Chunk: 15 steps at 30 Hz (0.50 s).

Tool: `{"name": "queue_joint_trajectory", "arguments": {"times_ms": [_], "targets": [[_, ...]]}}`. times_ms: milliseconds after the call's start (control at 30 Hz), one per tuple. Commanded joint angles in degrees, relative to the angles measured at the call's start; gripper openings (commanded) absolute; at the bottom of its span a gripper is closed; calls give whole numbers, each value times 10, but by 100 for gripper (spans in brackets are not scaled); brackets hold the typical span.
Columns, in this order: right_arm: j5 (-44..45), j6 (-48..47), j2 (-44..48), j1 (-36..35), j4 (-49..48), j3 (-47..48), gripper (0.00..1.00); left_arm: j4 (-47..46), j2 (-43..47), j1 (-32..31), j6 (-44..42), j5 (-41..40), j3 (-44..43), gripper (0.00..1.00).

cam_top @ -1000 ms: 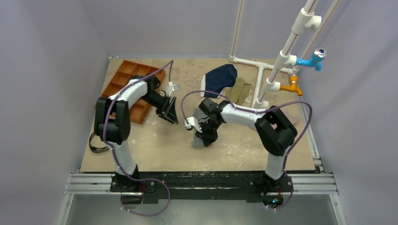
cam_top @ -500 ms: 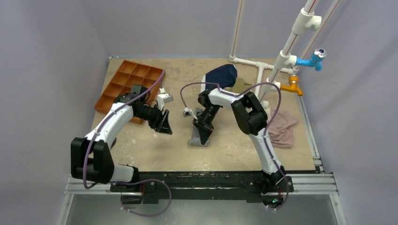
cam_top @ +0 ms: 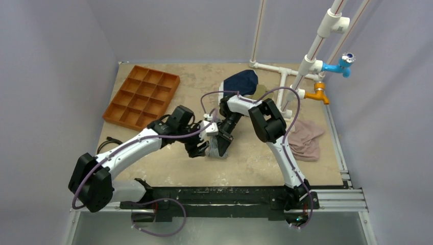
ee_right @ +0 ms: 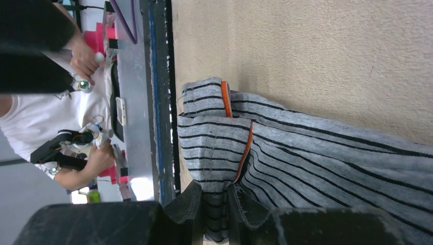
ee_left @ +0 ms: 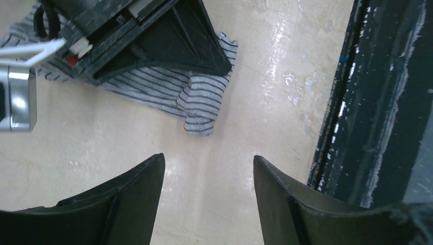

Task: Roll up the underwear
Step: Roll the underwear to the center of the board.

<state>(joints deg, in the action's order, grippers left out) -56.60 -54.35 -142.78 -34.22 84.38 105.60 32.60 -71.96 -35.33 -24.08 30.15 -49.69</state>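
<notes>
The underwear (cam_top: pixel 216 148) is a grey garment with fine dark stripes, lying bunched near the table's middle. My right gripper (cam_top: pixel 223 138) is over it and shut on a fold of it. In the right wrist view the fingers pinch striped cloth (ee_right: pixel 306 158) beside an orange seam, the gripper (ee_right: pixel 214 199) low at the frame's bottom. My left gripper (cam_top: pixel 199 149) is open and empty just left of the underwear. In the left wrist view its jaws (ee_left: pixel 209 168) stand wide apart over bare table, with the underwear's corner (ee_left: pixel 201 102) just ahead under the right gripper's body.
An orange compartment tray (cam_top: pixel 140 97) sits at the back left. A navy garment (cam_top: pixel 241 82) and an olive-tan one (cam_top: pixel 260 92) lie at the back by the white pipe stand (cam_top: pixel 283 87). A pinkish cloth (cam_top: pixel 306 139) lies right. The table's black front rail (ee_left: pixel 367 102) is close.
My left arm has swung from beside the orange tray down and right to the underwear's left edge. My right gripper has stayed on the underwear, which shifted only slightly.
</notes>
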Motion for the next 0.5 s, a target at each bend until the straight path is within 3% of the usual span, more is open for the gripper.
{"name": "queue_joint_trajectory", "arguments": {"times_ms": [0,267,467], "targets": [[91,-35,-30,0,-65,0,15,-98,-43,-54,-25,-67,-14,64],[95,-37,-27,0,-65,-3,14,-163,-114,-112,-38,-135,-16,65],[96,-37,-25,0,-67,-6,14,-164,-165,-125,-34,-137,-36,64]]}}
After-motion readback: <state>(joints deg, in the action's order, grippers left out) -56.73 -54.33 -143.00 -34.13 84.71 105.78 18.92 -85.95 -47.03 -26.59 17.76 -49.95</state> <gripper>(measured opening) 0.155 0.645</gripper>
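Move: The left hand, open, is roughly 10 cm above the near end of the underwear, which lies about 8 cm to its right and level with it. The right hand already pinches that end, its pads some 2 cm to the right of the end's middle. From the left hand, the navy garment is about 24 cm ahead and 16 cm right; the wooden tray is about 20 cm ahead and 24 cm left. Left hand sinks and goes right, about 5 cm each, open, towards the underwear's near end; right keeps its pinch. ##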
